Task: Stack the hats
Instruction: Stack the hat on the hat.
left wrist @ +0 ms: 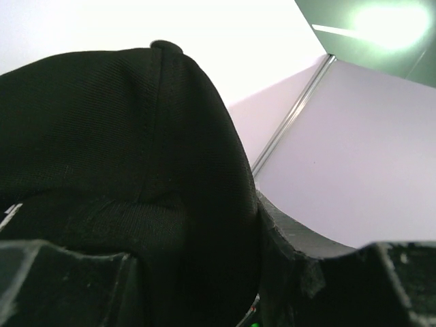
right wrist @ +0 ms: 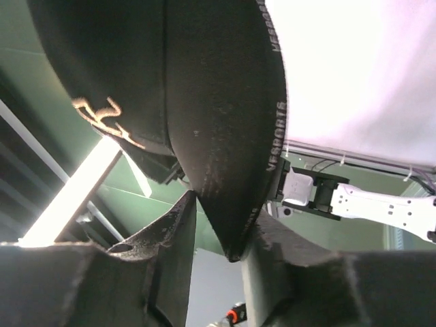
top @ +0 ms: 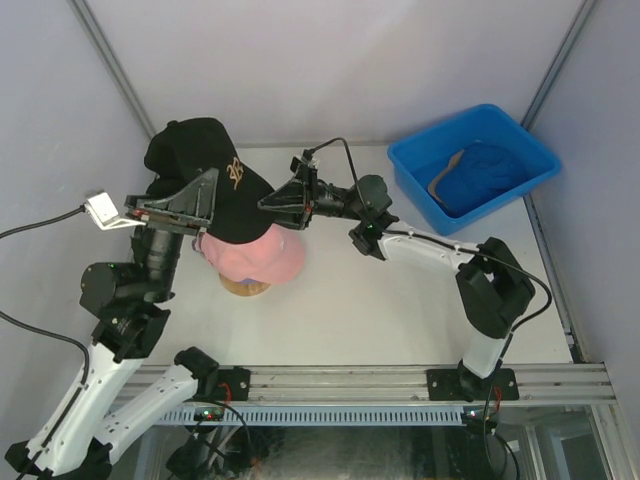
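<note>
A black hat (top: pixel 205 160) with a gold embroidered logo hangs tilted just above a pink hat (top: pixel 262 255), which sits on a wooden stand (top: pixel 245 287). My left gripper (top: pixel 205 200) is shut on the black hat's crown from the left. In the left wrist view the black hat (left wrist: pixel 102 150) fills the space between that gripper's (left wrist: pixel 197 272) fingers. My right gripper (top: pixel 268 202) is still open around the brim's edge from the right. The right wrist view shows the black hat's brim (right wrist: pixel 204 102) between both fingers of the right gripper (right wrist: pixel 221 225). A blue hat (top: pixel 490 175) lies in the bin.
A blue plastic bin (top: pixel 415 190) stands at the back right of the table. Lilac walls with metal posts close in the back and both sides. The right arm stretches across the middle of the table towards the stand.
</note>
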{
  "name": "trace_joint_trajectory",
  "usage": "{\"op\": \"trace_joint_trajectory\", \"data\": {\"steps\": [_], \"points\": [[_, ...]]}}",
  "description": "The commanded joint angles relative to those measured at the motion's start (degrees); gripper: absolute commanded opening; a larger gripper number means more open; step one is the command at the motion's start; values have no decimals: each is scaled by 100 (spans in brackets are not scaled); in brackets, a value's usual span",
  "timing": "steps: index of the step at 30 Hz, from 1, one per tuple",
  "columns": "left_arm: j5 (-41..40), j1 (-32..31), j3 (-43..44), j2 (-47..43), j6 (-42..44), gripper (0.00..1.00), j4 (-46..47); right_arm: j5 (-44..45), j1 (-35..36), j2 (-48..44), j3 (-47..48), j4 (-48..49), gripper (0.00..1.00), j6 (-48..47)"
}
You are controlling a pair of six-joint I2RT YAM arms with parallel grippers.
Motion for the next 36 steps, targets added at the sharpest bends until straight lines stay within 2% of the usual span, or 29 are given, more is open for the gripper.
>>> {"op": "trace_joint_trajectory", "data": {"steps": [1,3,4,8,13,16,19,23,28,36], "points": [[169,-221,169,40,436,0,239,133,-88,166,392,701,18,456],[110,-301,87,-4,474,0,250,171,-116,244,406,901,1,577],[82,-325,39,-49,491,0,250,152,-153,265,401,980,0,602],[-276,-339,-140,-411,553,3,34,-25,-330,222,352,1165,0,561],[-1104,-339,-400,-1112,566,32,-469,-152,-626,296,330,1718,0,839],[-1719,-339,-648,-1593,401,40,-687,-157,-717,525,405,2304,0,1261],[-2379,-339,-944,-2090,77,45,-890,-111,-784,662,419,2623,0,1484],[-2699,-343,-1095,-2504,-290,55,-1174,38,-847,784,470,2922,0,1669],[-2875,-339,-845,-2492,-763,58,-1868,44,-902,940,783,3068,0,1863],[-3051,-339,-781,-2398,-1611,73,-2195,-202,-831,855,886,3153,0,1935]]}}
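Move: In the left hand's grip is the black hat, its middle about 5 cm ahead. The right fingers stand around the brim tip, some 1 cm to their left; from this hand the black hat's middle lies about 11 cm left, 4 cm ahead and slightly higher. The pink hat sits about 4 cm ahead, 9 cm left and 25 cm below the right hand, with the wooden stand's middle 5 cm lower and 1 cm farther left. Pinching the black hat's brim tip shut, the right hand at first barely shifts, then carries the hat about 6 cm forward and 4 cm right, rising a little, away from the pink hat. The left hand sinks, then swings some 11 cm left and about 5 cm back, turning counter-clockwise and tipping down; its fingers come off the hat and open wider. ##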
